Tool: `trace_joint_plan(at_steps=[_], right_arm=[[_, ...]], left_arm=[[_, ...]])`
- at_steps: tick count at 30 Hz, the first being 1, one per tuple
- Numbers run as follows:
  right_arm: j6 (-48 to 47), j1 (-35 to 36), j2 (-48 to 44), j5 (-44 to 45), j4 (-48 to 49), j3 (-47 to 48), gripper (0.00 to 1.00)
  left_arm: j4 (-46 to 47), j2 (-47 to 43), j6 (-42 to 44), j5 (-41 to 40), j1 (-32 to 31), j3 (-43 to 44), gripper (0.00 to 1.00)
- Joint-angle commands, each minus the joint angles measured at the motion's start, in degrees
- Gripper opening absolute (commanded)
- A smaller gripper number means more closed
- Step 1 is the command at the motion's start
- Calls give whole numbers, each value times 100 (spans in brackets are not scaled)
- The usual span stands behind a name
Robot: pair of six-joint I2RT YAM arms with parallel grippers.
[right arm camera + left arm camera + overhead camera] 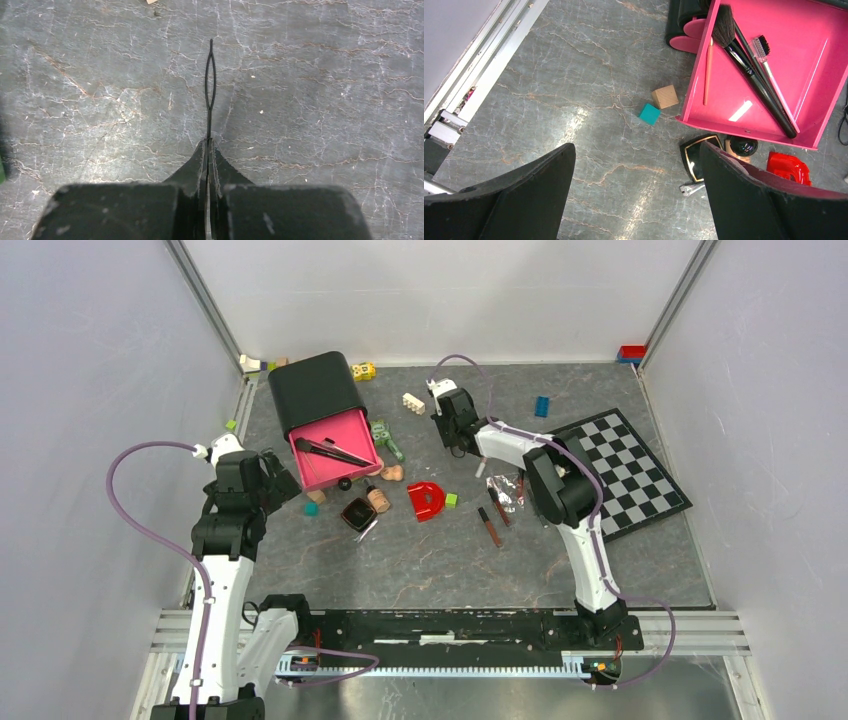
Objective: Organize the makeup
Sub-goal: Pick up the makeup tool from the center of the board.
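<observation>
My right gripper [208, 142] is shut on a thin black hairpin [211, 85], whose looped end sticks out past the fingertips over the grey table. In the top view this gripper [455, 445] is at the back middle. My left gripper [636, 150] stands open over bare table beside the pink drawer [824, 115]. The drawer holds a black brush [749, 75], a spoolie wand [769, 65] and a pink pencil [708, 75]. A square black compact [691, 157] and a black-capped beige bottle [378, 500] lie just in front of the drawer. Two dark-red tubes [489, 526] lie mid-table, and a peach sponge [391, 473] right of the drawer.
The drawer sticks out of a black box [315, 390]. A tan cube [665, 96] and a teal cube [649, 114] sit by the drawer's front left corner. A red D-shaped piece [426, 500], toy bricks [413, 402] and a checkered board [625, 470] lie around.
</observation>
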Motion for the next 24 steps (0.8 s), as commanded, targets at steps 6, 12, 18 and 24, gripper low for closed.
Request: trace_joint_plan(at_steps=[6, 12, 18, 24], right_arm=[[-111, -45, -381, -378, -429, -434, 0], [-67, -46, -955, -514, -247, -891, 0], [4, -47, -1500, -655, -156, -1248, 0], [32, -44, -1869, -665, -169, -1542, 0]], left_arm=[[147, -49, 33, 28, 35, 112, 100], [147, -61, 33, 27, 35, 112, 100], [147, -81, 27, 30, 35, 113, 100], [148, -84, 27, 41, 37, 111, 100]])
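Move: The makeup tool is already pinched in my right hand, just above the table. The pink drawer, its likely place, is about 25 cm to my left, 7 cm back and some 5 cm higher. The green tube lies roughly 14 cm left and about 1 cm back; the white block 7 cm left and 12 cm ahead; the pencil's pale end 10 cm right and 10 cm back. From my left hand the drawer is about 20 cm ahead, 12 cm right and 13 cm lower. I keep my right fingers shut on the thin black tool and draw it back about 6 cm, low over the table, away from the white block and drifting slightly right towards the foil packet. Near the end, still going back, I lift it some 3 cm, the wrist tipping down and turning counter-clockwise by only about 5 degrees. ##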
